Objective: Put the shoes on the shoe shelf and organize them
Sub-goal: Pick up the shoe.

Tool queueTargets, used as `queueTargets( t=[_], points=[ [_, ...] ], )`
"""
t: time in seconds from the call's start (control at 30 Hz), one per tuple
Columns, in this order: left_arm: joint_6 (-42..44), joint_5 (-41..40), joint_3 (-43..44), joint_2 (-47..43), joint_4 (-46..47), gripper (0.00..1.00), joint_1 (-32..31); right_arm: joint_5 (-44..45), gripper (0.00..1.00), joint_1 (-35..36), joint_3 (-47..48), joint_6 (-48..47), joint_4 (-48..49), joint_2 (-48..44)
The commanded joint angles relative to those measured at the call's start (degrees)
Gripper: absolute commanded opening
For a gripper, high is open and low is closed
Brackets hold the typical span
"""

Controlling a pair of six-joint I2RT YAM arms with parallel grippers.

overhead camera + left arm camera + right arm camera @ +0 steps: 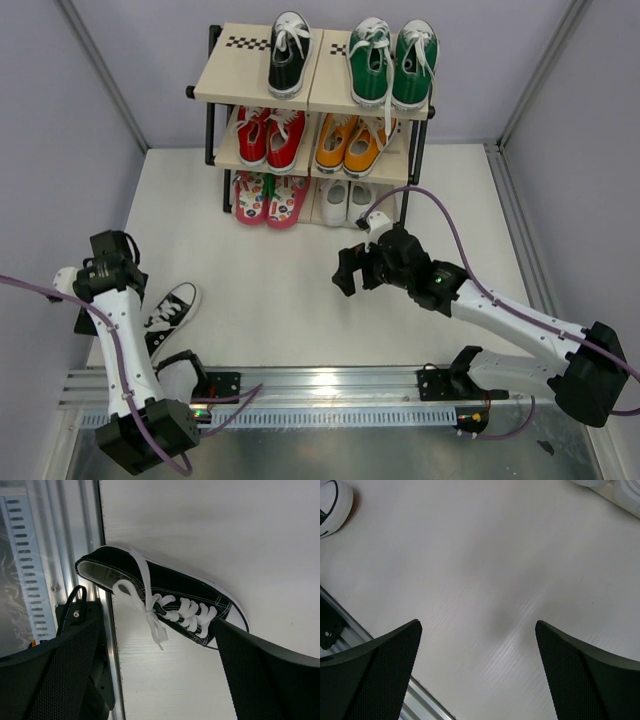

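Note:
One black white-laced sneaker (pixel 172 310) stands upright on the table at the near left, apart from the shoe shelf (pixel 255 85). My left gripper (pixel 112 262) hangs open just left of it. In the left wrist view that sneaker (pixel 165 597) lies just beyond the open left gripper (pixel 157 630), untouched. Its partner (pixel 288 55) stands on the top left board, and the green pair (pixel 392 65) on the top right. Pink flip-flops (pixel 270 198) and small white shoes (pixel 348 200) fill the bottom tier. My right gripper (pixel 350 270) hovers open over bare table (pixel 478 625), holding nothing.
A red pair (pixel 268 135) and an orange pair (pixel 355 143) sit on the middle tier. A metal rail (pixel 330 385) runs along the near table edge. Grey walls close in both sides. The sneaker's white toe (pixel 332 505) shows in the corner of the right wrist view.

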Motion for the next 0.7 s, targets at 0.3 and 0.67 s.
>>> queueTargets(
  t=[0.3,0.67],
  points=[
    [-3.98,0.15,-9.32,-2.30,5.85,0.99,3.37,-1.69,0.99,-0.05,5.82,-1.30,-2.96,4.14],
    [-1.87,1.83,-19.25,-5.63,21.06,0.98,4.42,-0.36,1.00,-0.05,8.02,0.11,-6.13,5.37]
  ],
)
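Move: The black shoe lies about 13 cm below the left hand, some 4 cm to its right and 2 cm farther out, with its toe pointing forward and to the right. The table's near edge runs about 8 cm back of the left hand, level with it sideways and some 16 cm below, and the shoe's heel reaches it. From the right hand the black shoe is some 44 cm to the left, 8 cm back and 12 cm below. Downward, with a small loop back and out again, the left hand sinks about 7 cm towards the black shoe: it first draws back nearly 3 cm, then comes forward some 2 cm as it keeps dropping. It turns about 5 degrees counter-clockwise, fingers staying wide open above the shoe without touching it. ##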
